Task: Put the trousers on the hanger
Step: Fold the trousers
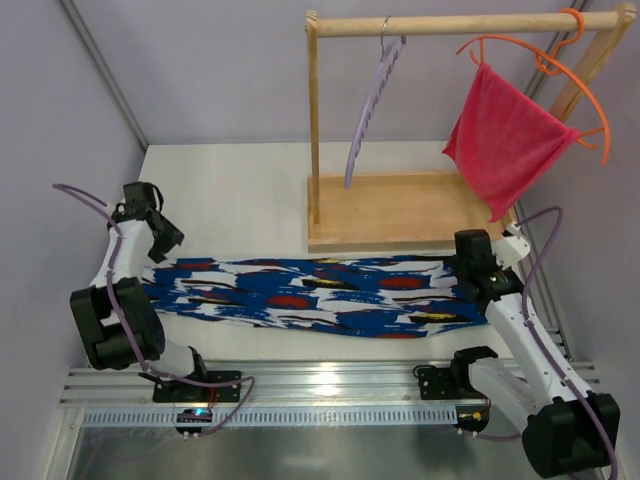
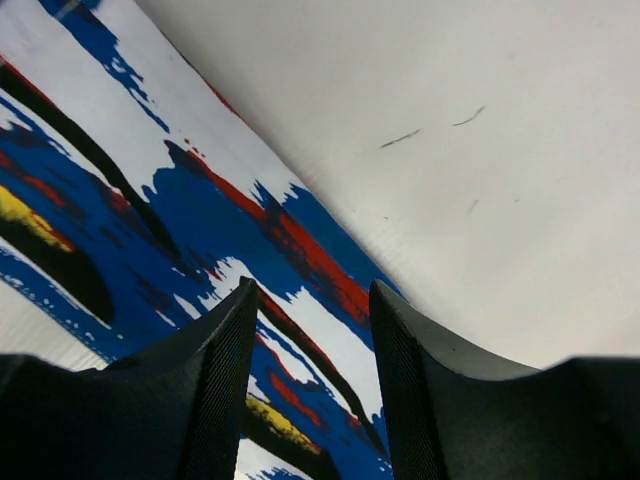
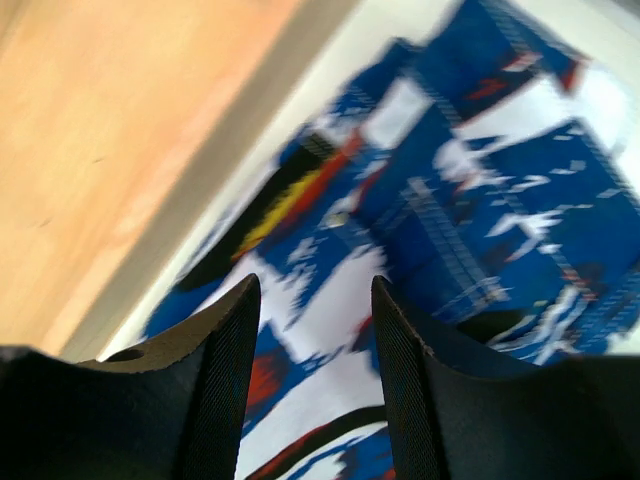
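The trousers (image 1: 320, 293), royal blue with white, red, black and yellow patches, lie flat and stretched left to right across the table in front of the rack. The lavender hanger (image 1: 370, 105) with a wavy bar hangs by its silver hook from the wooden rail (image 1: 440, 24). My left gripper (image 1: 165, 245) is open and empty just above the trousers' left end (image 2: 200, 250). My right gripper (image 1: 470, 272) is open and empty above their right end (image 3: 440, 190). Cloth shows between both pairs of fingers.
A wooden rack stands at the back on a flat base (image 1: 400, 215), whose edge shows in the right wrist view (image 3: 90, 150). An orange hanger (image 1: 560, 70) on the rail carries a pink-red cloth (image 1: 505, 135). An upright post (image 1: 313, 130) stands left of the lavender hanger.
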You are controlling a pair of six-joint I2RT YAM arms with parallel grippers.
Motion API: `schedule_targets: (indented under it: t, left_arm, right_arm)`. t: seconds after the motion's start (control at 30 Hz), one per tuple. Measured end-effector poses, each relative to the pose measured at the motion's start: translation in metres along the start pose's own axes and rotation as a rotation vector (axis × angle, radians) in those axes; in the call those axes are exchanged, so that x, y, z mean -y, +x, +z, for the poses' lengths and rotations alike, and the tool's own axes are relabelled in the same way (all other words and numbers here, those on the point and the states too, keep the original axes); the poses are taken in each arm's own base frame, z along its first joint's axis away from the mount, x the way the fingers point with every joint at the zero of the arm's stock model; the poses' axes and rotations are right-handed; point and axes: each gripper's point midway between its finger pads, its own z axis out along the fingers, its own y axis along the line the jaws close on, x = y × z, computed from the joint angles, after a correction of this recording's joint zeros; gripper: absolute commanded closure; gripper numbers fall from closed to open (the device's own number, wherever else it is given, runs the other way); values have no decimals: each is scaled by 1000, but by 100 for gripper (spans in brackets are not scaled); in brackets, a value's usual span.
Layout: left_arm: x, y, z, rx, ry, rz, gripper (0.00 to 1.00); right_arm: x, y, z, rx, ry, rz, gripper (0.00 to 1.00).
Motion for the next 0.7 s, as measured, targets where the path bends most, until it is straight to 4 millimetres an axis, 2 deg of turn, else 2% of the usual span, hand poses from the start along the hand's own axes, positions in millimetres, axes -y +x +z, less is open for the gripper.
schedule_targets:
  t: [0.07,0.2,0.23,0.3,0.47,0.57,0.7]
  left_arm:
    - [-4,16,18,-60,-12,-13,50]
    - [-20,59,65,-238,-101,-4,50]
    - [-21,64,71,-276,-114,-8,51]
    - [-18,59,73,-277,-99,-28,51]
    - [-20,56,74,-318,-82,-116,51]
    - [-19,56,73,-319,-78,-123,51]
    - [-19,55,72,-318,-78,-127,51]
  right_arm:
    - [31,4,13,-17,82,42,48]
    - [72,24,32,-91,210,91,48]
    - [82,29,36,-109,244,109,48]
    - [98,32,41,-136,301,152,47]
    - [138,23,52,-170,455,303,45]
    - [149,19,56,-199,480,372,44]
    - [150,14,56,-243,464,352,44]
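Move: My left hand hovers above the far edge of the trouser leg's end, which lies about 10 cm below and 2 cm back; the hem is roughly 6 cm to its left. The trousers' waistband lies some 12 cm to the right of my right hand, 7 cm back and 10 cm down. The back pocket sits about 5 cm back and 3 cm right, and the middle of the rack's wooden tray some 14 cm ahead and 12 cm left. I swing my right hand right, down and back, about 11 cm sideways and 9 down, over the back pocket to the waistband, turning the wrist some 30 degrees clockwise, fingers staying half open. My left hand drops about 9 cm onto the far edge of the leg end, tilts slightly and stays there with its fingers half open. ##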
